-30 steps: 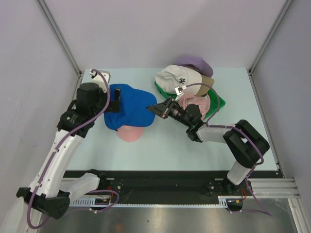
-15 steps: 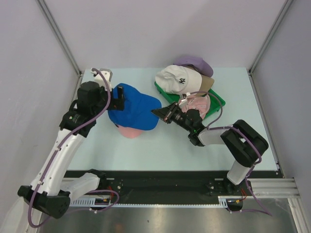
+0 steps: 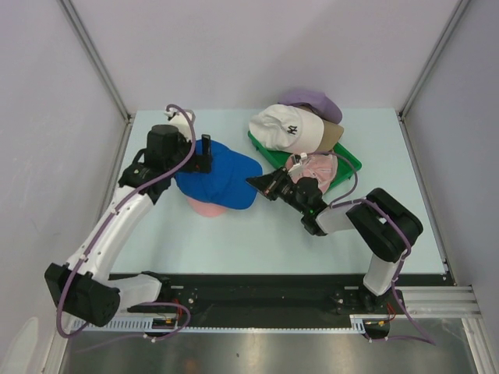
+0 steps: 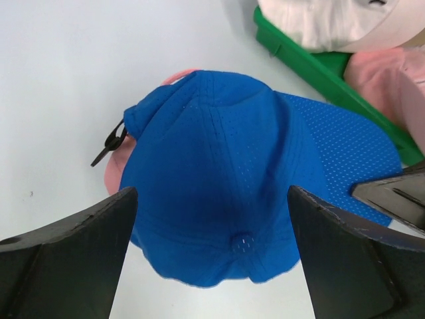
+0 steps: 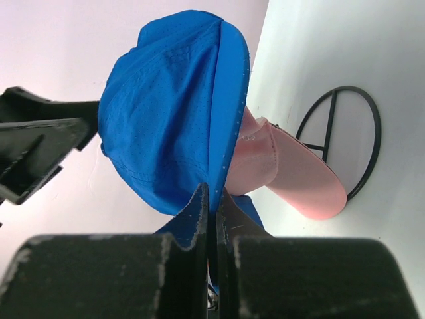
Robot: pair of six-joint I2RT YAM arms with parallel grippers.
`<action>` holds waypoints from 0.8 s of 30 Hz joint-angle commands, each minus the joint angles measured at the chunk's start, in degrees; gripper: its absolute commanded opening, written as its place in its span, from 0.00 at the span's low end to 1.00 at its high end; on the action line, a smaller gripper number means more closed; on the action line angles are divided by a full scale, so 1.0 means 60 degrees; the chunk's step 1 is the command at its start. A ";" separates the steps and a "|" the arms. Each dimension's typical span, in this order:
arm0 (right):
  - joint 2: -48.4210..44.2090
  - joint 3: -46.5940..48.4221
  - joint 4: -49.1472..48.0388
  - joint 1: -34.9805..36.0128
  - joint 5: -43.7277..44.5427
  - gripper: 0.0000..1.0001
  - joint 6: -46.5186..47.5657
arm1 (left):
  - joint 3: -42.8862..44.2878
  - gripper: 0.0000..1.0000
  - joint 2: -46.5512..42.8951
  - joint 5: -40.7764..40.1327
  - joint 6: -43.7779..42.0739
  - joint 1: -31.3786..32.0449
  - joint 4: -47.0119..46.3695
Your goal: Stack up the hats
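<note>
A royal blue hat [image 3: 222, 175] lies over a pink hat [image 3: 205, 208] left of the table's middle. My right gripper [image 3: 253, 183] is shut on the blue hat's brim [image 5: 229, 113], with the pink hat's brim [image 5: 292, 174] showing below it. My left gripper [image 3: 204, 154] hangs open above the blue hat's crown [image 4: 219, 173], its fingers [image 4: 73, 246] on either side and not touching. A white hat [image 3: 287, 128], a tan hat [image 3: 333, 135] and a lavender hat [image 3: 312, 100] are piled at the back right. A second pink hat [image 3: 316, 165] lies in the tray.
The green tray [image 3: 351, 162] sits at the back right under the pile of hats; its edge [image 4: 312, 63] is close to the blue hat. A black wire stand [image 5: 330, 126] lies on the table beneath the pink hat. Walls close in the left, right and back.
The blue hat has shifted a little to the right over the pink hat, with the right gripper still on its brim. The left arm has reached farther in over the crown.
</note>
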State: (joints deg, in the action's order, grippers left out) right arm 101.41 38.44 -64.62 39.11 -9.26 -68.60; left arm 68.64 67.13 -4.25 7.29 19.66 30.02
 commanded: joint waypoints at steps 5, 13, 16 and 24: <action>0.0399 0.0245 0.0852 -0.0029 0.1395 0.00 0.0534 | 0.0118 1.00 0.0953 0.0079 -0.0394 -0.0083 -0.0184; -0.0361 0.0273 0.2576 0.0204 0.2478 0.61 0.1851 | -0.0132 1.00 0.1365 -0.0112 -0.0512 -0.0083 -0.0228; -0.0626 0.0565 0.3384 0.0512 0.3036 0.74 0.2642 | -0.0190 1.00 0.1336 -0.0185 -0.0512 -0.0098 -0.0272; 0.0295 0.1006 0.2596 0.0644 0.2363 0.70 0.2834 | -0.0293 1.00 0.1277 -0.0229 -0.0541 -0.0098 -0.0316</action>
State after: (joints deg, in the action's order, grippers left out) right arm 100.71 41.23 -46.59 42.70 4.08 -54.06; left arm 67.90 75.00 -4.51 5.43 19.57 28.56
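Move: The blue hat's middle lies about 2 cm ahead of the open left hand, 4 cm to its right and 11 cm below. The right hand still pinches the hat's brim, with the large pink hat under the blue one some 13 cm to its left, 1 cm back and 5 cm lower. From the right hand, the white hat is about 17 cm ahead and 12 cm right, and the small pink hat 8 cm ahead and 18 cm right. Left's open fingers sink 5 cm towards the blue hat; right opens, releasing its brim, and sinks 6 cm. ##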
